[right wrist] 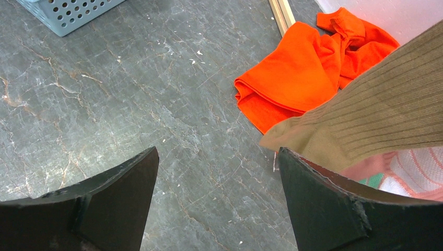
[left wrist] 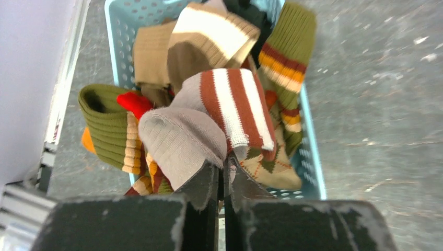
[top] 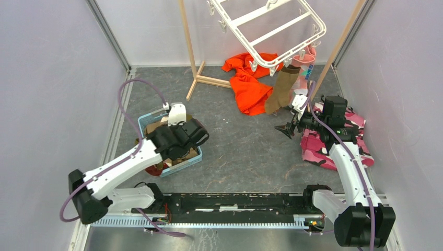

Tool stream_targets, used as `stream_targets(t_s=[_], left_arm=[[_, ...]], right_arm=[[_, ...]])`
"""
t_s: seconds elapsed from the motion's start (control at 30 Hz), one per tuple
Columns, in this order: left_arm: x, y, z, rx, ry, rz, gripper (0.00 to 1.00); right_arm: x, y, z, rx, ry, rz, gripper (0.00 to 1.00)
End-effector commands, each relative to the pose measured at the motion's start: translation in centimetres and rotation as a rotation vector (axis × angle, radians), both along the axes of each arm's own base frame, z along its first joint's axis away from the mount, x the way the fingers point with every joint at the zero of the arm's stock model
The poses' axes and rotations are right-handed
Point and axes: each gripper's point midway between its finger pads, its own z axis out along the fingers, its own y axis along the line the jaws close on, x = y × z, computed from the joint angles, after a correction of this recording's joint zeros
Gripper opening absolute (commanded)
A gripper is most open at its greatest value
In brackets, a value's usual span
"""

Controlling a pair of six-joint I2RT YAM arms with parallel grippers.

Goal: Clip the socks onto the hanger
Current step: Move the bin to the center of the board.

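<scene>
A pile of socks [left wrist: 219, 78] fills a light-blue basket [left wrist: 117, 31]. My left gripper [left wrist: 224, 167] is above it, shut on the folded edge of a grey sock with rust and white stripes [left wrist: 180, 141]. In the top view its black wrist [top: 177, 138] hides the fingers. The white hanger [top: 266, 31] hangs tilted at the back, with a brown sock [top: 282, 89] and a pink sock [top: 304, 65] dangling from its clips. My right gripper [top: 287, 128] stands open just below the brown sock [right wrist: 376, 115], which hangs clear of the fingertips. Nothing lies between its fingers.
An orange garment [top: 251, 86] lies on the grey floor behind the brown sock. A pink camouflage cloth [top: 318, 146] lies under my right arm. The wooden stand [top: 209, 79] carries the hanger. White walls close in both sides.
</scene>
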Motion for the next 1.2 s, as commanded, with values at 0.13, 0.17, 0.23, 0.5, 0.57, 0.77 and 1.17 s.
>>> stream_targets(t_s=[0.13, 0.17, 0.23, 0.5, 0.57, 0.77, 1.17], left_arm=[[2.0, -0.8, 8.4, -0.167, -0.252, -0.058, 0.02], [2.1, -0.8, 9.0, -0.175, -0.268, -0.060, 0.02], [2.4, -0.6, 9.6, -0.169, -0.285, -0.058, 0.02], [6.1, 4.0, 7.8, -0.032, -0.256, 0.099, 0.02], [6.8, 4.6, 8.0, -0.054, -0.273, 0.121, 0.02], [6.8, 4.3, 7.9, -0.091, -0.260, 0.087, 0.02], [6.5, 6.4, 3.3, -0.068, -0.173, 0.166, 0.02]], right_arm=[[0.4, 0.1, 1.8, 0.003, -0.049, 0.016, 0.90], [0.4, 0.1, 1.8, 0.004, -0.050, 0.017, 0.90], [0.4, 0.2, 1.7, 0.005, -0.046, 0.020, 0.90], [0.3, 0.2, 1.7, 0.007, -0.044, 0.026, 0.90], [0.3, 0.2, 1.7, 0.008, -0.044, 0.027, 0.90], [0.3, 0.3, 1.5, 0.008, -0.037, 0.030, 0.90], [0.3, 0.3, 1.4, 0.010, -0.034, 0.034, 0.90]])
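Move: The left fingers are already shut on a grey sock with a rust-and-white striped part, over the near half of the bin, whose middle lies about 6 cm ahead, 2 cm left and 12 cm below. An olive sock hangs over the bin's left edge, some 14 cm left and 4 cm ahead, 8 cm down; another droops over the right edge, 12 cm ahead, 5 cm right and 8 cm down. From the right hand the bin is roughly 47 cm left, level fore and aft, 17 cm below. Keeping its pinch on the grey sock, the left hand lifts about 7 cm clear of the pile while the wrist tips its fingers up some 10 degrees, then swings forward and left by roughly 5 cm each way over the bin towards its far-left part. It hovers there briefly, then sinks some 6 cm towards the socks with the fingertips tilting back down most of the way, and still doesn't let go. ##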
